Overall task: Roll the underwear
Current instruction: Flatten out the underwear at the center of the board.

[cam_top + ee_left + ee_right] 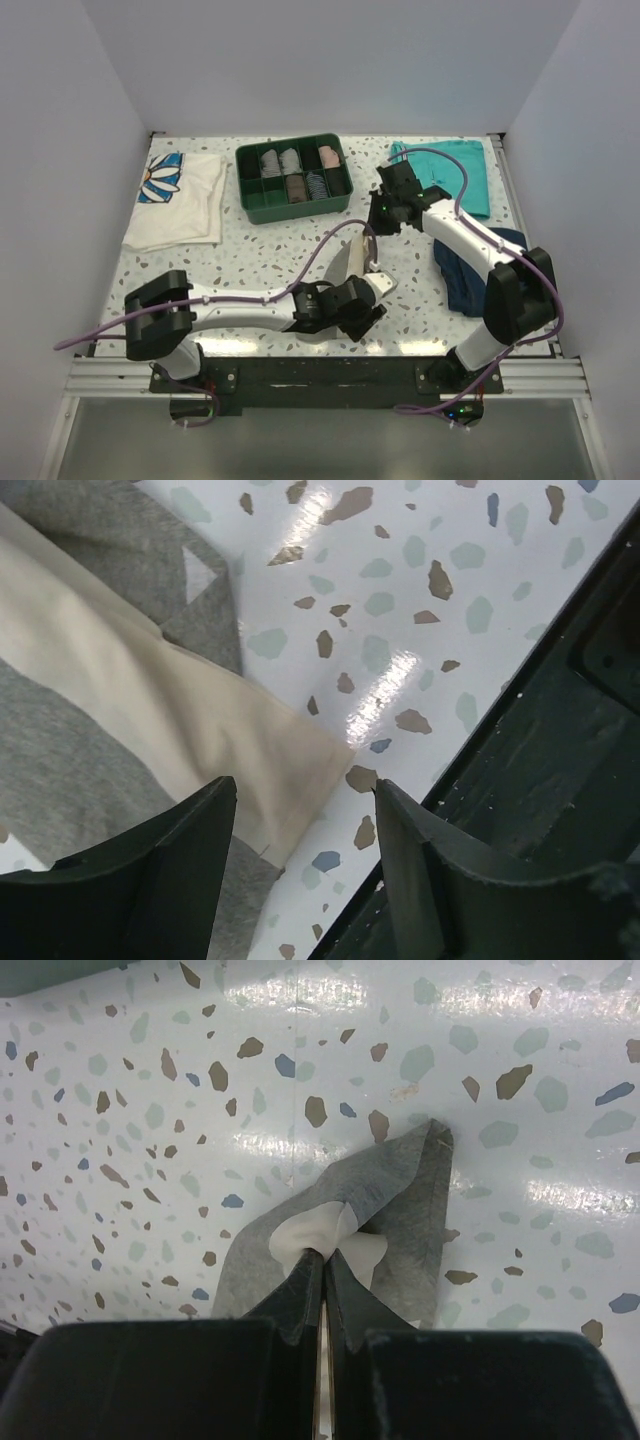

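The underwear (352,262), grey with a cream band, lies stretched on the speckled table between both arms. My right gripper (325,1257) is shut on its far end, where white and grey cloth (400,1200) bunches at the fingertips. At the near end my left gripper (305,800) stands open just above the table. The corner of the cream band (150,700) reaches in between its fingers (190,860) and nothing is pinched. In the top view the left gripper (375,288) sits at the underwear's near tip and the right gripper (372,230) at its far tip.
A green divided tray (300,210) with several rolled garments stands at the back centre. A white daisy-print shirt (180,200) lies back left, teal shorts (450,170) back right, a navy garment (470,270) right. The dark table-edge rail (560,780) runs beside the left gripper.
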Controlling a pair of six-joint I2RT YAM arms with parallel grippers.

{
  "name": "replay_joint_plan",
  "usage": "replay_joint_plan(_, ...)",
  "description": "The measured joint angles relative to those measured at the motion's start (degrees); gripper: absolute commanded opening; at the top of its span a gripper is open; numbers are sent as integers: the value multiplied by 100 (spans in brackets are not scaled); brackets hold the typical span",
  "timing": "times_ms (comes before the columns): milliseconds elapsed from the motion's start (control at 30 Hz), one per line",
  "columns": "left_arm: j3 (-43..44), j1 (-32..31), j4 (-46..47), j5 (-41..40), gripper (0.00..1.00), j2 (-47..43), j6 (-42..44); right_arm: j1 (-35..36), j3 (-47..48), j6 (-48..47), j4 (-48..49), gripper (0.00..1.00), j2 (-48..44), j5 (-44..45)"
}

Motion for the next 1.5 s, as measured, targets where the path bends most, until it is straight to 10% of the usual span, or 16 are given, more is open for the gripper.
replay_joint_plan(633,-111,-136,616,450,54,920,195,-81,-101,-22,0,2,-2,-70)
replay_joint_plan(1067,-111,-133,876,114,0,1040,98,-111,-205,-81,-2,2,-35,-72)
replay_joint_plan(1500,-291,-142,-17,-710,0,195,-197,-118,-358,-197,-125,2,-299,-74)
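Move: The underwear's near end, a beige flap lying on the board, is about 1 cm back, 2 cm to the right and 6 cm below the open left fingers. Its far end, pinched in the right gripper, is some 21 cm ahead of the left hand, 3 cm right and 5 cm higher; the board's front edge runs about 8 cm behind it, 8 cm down. From the right hand the near end is roughly 22 cm back, 3 cm left and 11 cm below. The left hand sinks about 6 cm onto the near end of the underwear, easing a couple of centimetres back and right, then creeps slightly forward along the board as its part-open fingers shut and pinch the beige flap, and lifts off with it, some 3 cm up and 4 cm to the left. The right gripper keeps its pinch on the raised far end throughout, drifting only about 1.5 cm back and to the right and settling slightly lower. ##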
